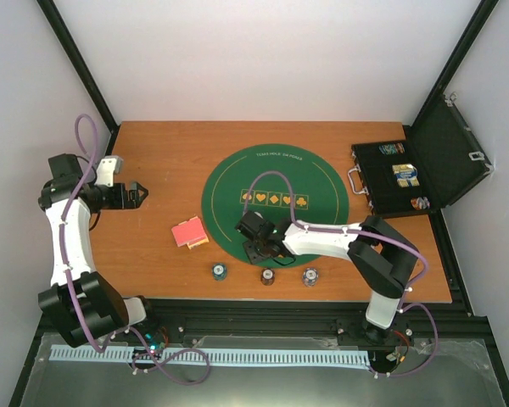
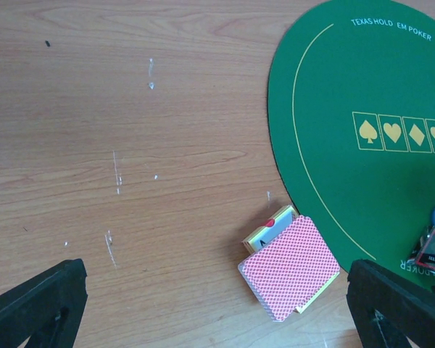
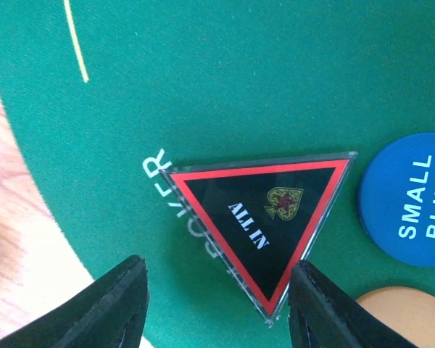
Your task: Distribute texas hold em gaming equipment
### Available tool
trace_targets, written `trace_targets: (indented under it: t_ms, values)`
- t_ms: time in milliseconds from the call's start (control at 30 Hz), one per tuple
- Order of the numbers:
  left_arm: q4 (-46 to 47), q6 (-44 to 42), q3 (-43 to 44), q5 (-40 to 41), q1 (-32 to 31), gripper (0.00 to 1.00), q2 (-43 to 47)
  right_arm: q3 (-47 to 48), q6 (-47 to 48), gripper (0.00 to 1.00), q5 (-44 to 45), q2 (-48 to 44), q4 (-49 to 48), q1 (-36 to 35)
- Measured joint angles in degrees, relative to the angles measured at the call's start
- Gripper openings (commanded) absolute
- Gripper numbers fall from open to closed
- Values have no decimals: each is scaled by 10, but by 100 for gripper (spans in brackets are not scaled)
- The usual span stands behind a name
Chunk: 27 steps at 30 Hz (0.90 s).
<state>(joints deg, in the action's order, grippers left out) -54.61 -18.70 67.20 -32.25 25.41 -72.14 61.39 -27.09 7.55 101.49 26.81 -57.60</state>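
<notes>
A black triangular "ALL IN" button (image 3: 268, 217) lies flat on the green mat (image 3: 203, 72), next to a blue "SMALL BLIND" button (image 3: 409, 199) and an orange button (image 3: 406, 315). My right gripper (image 3: 219, 270) hangs open just over the triangle. Its right finger (image 3: 322, 308) is against the triangle's lower tip, and its left finger (image 3: 119, 308) stands well apart from it. A pink-red-backed deck of playing cards (image 2: 290, 267) rests on its card box on the wood, left of the mat. My left gripper (image 2: 216, 274) is wide open and empty above the bare table. Three small poker chip stacks (image 1: 218, 270) (image 1: 267, 276) (image 1: 310, 275) sit along the near edge.
The round green felt mat (image 1: 276, 170) covers the table's middle. A black hinged case (image 1: 424, 170) stands open at the far right with more pieces inside. In the top view my right gripper (image 1: 256, 248) is at the mat's near left edge and my left gripper (image 1: 138, 194) is far left.
</notes>
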Motion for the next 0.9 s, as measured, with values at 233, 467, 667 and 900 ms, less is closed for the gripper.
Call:
trace_targets:
  t_ms: [233,467,667,900]
  values:
    - [-4,2,0,-18,0,100,0,-14,1,52,10,14,-1,2]
    - [-6,12,5,-36,0,100,0,-19,11,38,5,13,-9,11]
    - [-7,12,8,-39,0,100,0,16,28,34,4,42,-3,14]
    - [-24,1,8,-54,0,100,-1,84,46,31,-10,92,0,30]
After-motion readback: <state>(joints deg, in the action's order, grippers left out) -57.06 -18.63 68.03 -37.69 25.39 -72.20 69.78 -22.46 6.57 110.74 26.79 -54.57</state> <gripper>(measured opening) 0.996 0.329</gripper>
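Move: The all-in triangle lies about 2 cm ahead of the right gripper and 2 cm below it, its near corner close to the right-hand finger. The blue small blind button is some 5 cm ahead and 4 cm right of the gripper, the orange button roughly 1 cm ahead and 6 cm right, and the brown chip stack 6 cm back and 3 cm right. From the left gripper the triangle lies about 31 cm right, 6 cm back and 20 cm down. Lower the right gripper about 2 cm while easing it slightly right, so the half-open fingers straddle the triangle's near corner, then close them to pinch it. Keeping low, draw the triangle over the mat some 5 cm forward and left, away from the blue and orange buttons. Let the open left gripper drift barely 2 cm right, high over the table. ##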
